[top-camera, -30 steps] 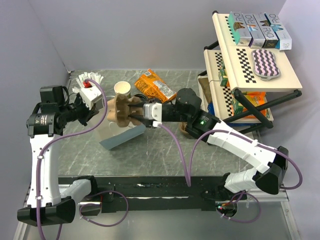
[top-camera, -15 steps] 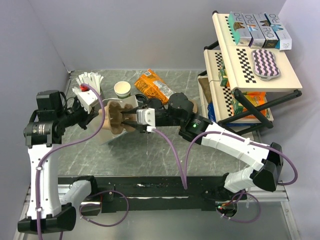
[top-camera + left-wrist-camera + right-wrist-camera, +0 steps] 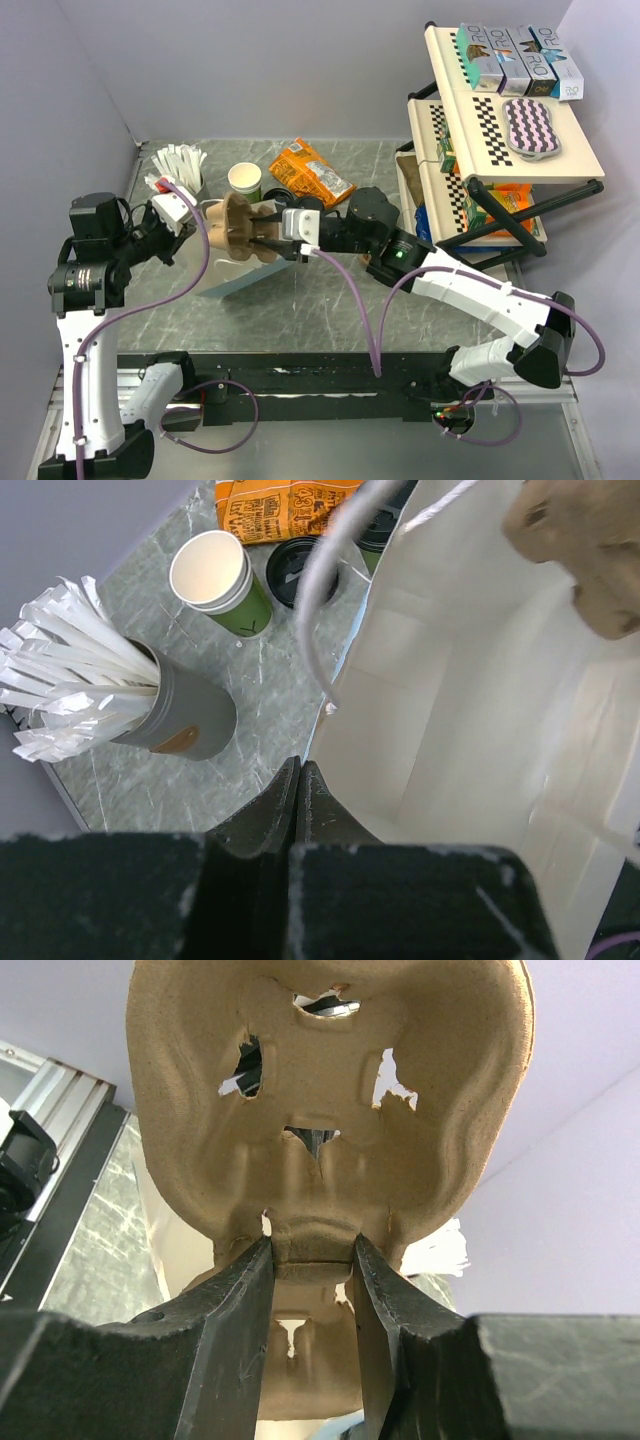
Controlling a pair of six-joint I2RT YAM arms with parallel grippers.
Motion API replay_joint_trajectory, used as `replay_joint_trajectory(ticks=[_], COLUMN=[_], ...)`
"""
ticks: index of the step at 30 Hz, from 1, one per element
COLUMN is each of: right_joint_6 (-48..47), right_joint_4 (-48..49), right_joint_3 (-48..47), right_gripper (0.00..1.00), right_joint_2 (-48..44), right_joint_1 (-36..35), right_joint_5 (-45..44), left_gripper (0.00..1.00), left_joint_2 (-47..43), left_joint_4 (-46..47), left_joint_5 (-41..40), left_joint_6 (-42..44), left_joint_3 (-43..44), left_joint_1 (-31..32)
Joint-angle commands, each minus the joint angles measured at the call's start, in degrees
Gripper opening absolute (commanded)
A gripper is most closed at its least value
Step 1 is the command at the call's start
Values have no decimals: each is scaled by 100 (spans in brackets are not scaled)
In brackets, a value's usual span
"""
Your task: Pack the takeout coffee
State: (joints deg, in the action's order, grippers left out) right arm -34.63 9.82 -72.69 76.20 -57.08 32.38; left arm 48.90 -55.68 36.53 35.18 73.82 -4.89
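Note:
The takeout coffee, a cup under a black lid, stands on the marble table beside a lidless white-and-green cup. In the top view it is partly hidden behind my right gripper. My left gripper is shut on the rim of a white paper bag, and the bag's mouth gapes open. My right gripper is shut on the central ridge of a brown pulp cup carrier. It holds the carrier tilted on edge over the bag's mouth. The carrier's pockets hold nothing.
A grey cup of white sticks stands at the back left. An orange snack packet lies behind the cups. A two-tier rack with boxes fills the right side. A pale paper handle loops over the bag's mouth.
The right gripper swung the carrier left over the bag, then eased back a little. The left arm kept hold of the bag's rim and barely moved.

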Motion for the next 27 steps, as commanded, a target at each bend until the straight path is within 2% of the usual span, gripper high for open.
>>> replay_joint_trajectory(ticks=[1, 7, 15, 20, 27], right_joint_6=[255, 650, 633, 247, -763], right_joint_4=[178, 766, 1101, 1083, 916], right_joint_3=[175, 387, 527, 834, 1362], right_gripper=[0, 0, 0, 0, 0], right_joint_2=[-536, -537, -132, -193, -527], right_joint_1=[65, 57, 13, 4, 4], right_joint_5=[-197, -583, -944, -786, -294], left_gripper=[1, 1, 1, 1, 1], left_joint_2=[-39, -21, -206, -215, -39], left_joint_4=[347, 453, 567, 637, 690], left_joint_5=[37, 337, 557, 486, 679], left_joint_6=[-345, -670, -925, -1065, -1540], left_joint_3=[27, 10, -105, -87, -52], left_joint_1=[14, 14, 14, 14, 14])
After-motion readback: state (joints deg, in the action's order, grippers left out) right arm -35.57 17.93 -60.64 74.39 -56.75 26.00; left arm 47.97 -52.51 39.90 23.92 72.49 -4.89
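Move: The right hand holds the cup carrier; the paper bag's middle lies about 8 cm ahead of it, 7 cm to its left and 20 cm below. From the left hand, at the bag's rim, that middle is some 3 cm ahead, 10 cm right and 12 cm below. From the right hand, the lidded coffee cup stands roughly 28 cm ahead and 8 cm right, the empty cups 33 cm ahead and 7 cm left, both about 35 cm below. Right hand rises slightly, then lowers the still-gripped carrier about 7 cm towards the bag the left holds. ##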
